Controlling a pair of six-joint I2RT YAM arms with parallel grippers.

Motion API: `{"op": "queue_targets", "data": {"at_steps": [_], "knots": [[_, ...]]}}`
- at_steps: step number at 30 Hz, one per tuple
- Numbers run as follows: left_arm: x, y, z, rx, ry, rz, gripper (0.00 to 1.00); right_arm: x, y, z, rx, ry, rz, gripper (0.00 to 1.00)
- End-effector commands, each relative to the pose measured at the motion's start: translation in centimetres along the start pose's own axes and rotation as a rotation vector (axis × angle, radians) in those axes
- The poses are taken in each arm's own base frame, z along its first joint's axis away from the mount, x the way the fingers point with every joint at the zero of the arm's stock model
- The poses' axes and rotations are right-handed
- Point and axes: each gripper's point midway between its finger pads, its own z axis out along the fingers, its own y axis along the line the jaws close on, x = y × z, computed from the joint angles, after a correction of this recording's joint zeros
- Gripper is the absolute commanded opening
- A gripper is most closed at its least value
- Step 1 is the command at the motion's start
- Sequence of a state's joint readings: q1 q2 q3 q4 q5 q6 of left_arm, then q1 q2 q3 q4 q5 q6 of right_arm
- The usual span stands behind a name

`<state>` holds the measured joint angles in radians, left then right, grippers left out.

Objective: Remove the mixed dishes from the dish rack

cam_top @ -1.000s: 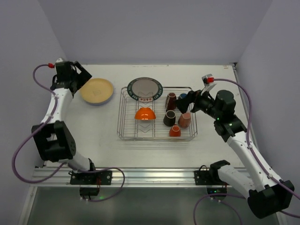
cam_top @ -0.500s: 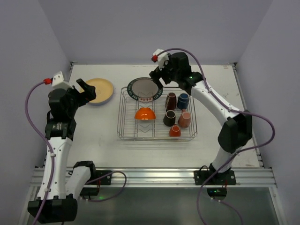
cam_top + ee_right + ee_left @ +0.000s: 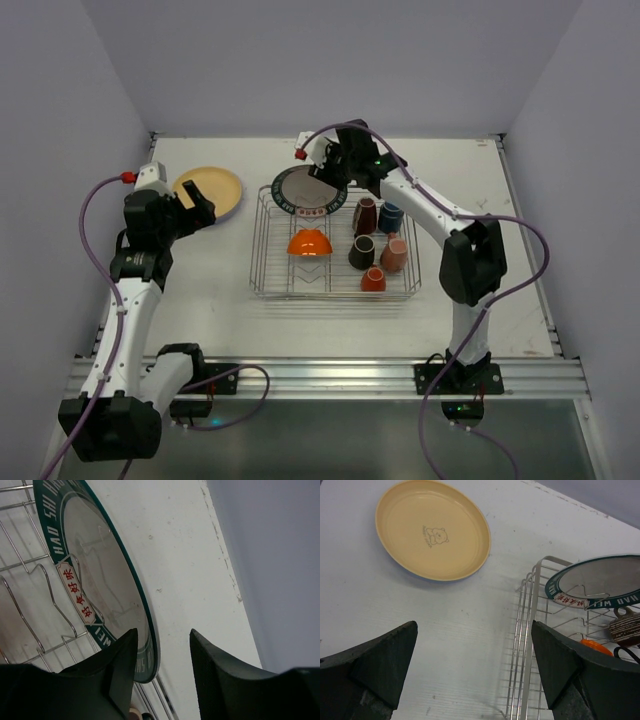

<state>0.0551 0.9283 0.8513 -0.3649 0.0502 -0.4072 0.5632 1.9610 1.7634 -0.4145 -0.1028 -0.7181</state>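
Observation:
The dish rack point(image 3: 262, 262) holds a dark-rimmed white plate point(image 3: 305, 187) standing at its back left, an upturned orange bowl point(image 3: 310, 242) and several mugs: maroon point(image 3: 365, 215), blue point(image 3: 390, 214), black point(image 3: 361, 252). My right gripper point(image 3: 324, 172) sits at that plate's upper right rim. In the right wrist view its fingers point(image 3: 162, 635) straddle the plate's point(image 3: 100, 570) edge, one over the face, the other still apart from it. My left gripper point(image 3: 474, 627) hangs open over bare table between the rack point(image 3: 530, 630) and a yellow plate point(image 3: 432, 530).
A pink mug point(image 3: 394, 254) and an orange mug point(image 3: 373, 280) stand in the rack's right half. The yellow plate point(image 3: 208, 192) lies on the table left of the rack. The back wall runs just behind the rack.
My right arm swung from the rack's right side over to the dark-rimmed plate, and its jaws narrowed around the rim. My left arm drew back from the yellow plate toward the near side.

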Motion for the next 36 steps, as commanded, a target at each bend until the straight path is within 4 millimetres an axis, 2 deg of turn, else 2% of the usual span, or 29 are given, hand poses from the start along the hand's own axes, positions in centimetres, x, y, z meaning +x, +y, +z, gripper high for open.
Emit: {"op": "queue_targets", "data": {"at_steps": [1, 10, 13, 15, 17, 20, 23, 36], "knots": [[-0.7, -1.0, -0.2, 0.048, -0.031, 0.04, 1.0, -1.9, -1.0, 0.8, 0.018, -0.073, -0.108, 0.48], [-0.4, -1.4, 0.0, 0.067, -0.013, 0.041, 1.0, -2.3, -0.7, 1.8, 0.014, -0.12, -0.133, 0.41], [-0.4, -1.5, 0.0, 0.071, -0.015, 0.045, 1.0, -2.2, -0.5, 2.3, 0.01, -0.122, -0.137, 0.34], [-0.5, -1.6, -0.1, 0.074, -0.015, 0.045, 1.0, -2.0, -0.6, 2.5, 0.023, -0.124, -0.141, 0.26], [-0.5, -1.5, -0.1, 0.073, -0.016, 0.045, 1.0, -1.9, -0.9, 2.5, 0.039, -0.121, -0.143, 0.12], [-0.5, -1.5, -0.1, 0.072, -0.018, 0.046, 1.0, -2.0, -1.0, 2.1, 0.049, -0.127, -0.145, 0.1], [-0.5, -1.5, -0.1, 0.07, -0.018, 0.047, 1.0, -2.2, -1.0, 1.7, 0.058, -0.14, -0.147, 0.0], [-0.5, -1.4, -0.2, 0.065, -0.02, 0.045, 1.0, -5.1, -2.6, -2.6, 0.125, -0.234, -0.181, 0.0]]}}
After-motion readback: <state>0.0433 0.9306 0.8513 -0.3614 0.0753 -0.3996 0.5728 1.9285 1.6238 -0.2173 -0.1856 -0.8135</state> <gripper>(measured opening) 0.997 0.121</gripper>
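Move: The green-rimmed plate leans in the rack; its middle is about 6 cm to the right hand's left, 2 cm nearer the base and 4 cm below, with its right rim almost between the half-open fingers. From that hand the brown striped mug stands some 8 cm right, 4 cm back and 8 cm below, and the orange bowl about 10 cm back, 5 cm left and 8 cm below. The plate lies roughly 12 cm ahead of the waiting left hand, 28 cm to its right and 7 cm below. The plate's right rim is taken between the right hand's fingers: the hand eases about 2 cm left and 1 cm forward, dipping slightly and turning some 5 degrees counter-clockwise, while the fingers close and pinch the rim. Keeping that grip, the hand then draws back about 1 cm towards the base with hardly any lift. ##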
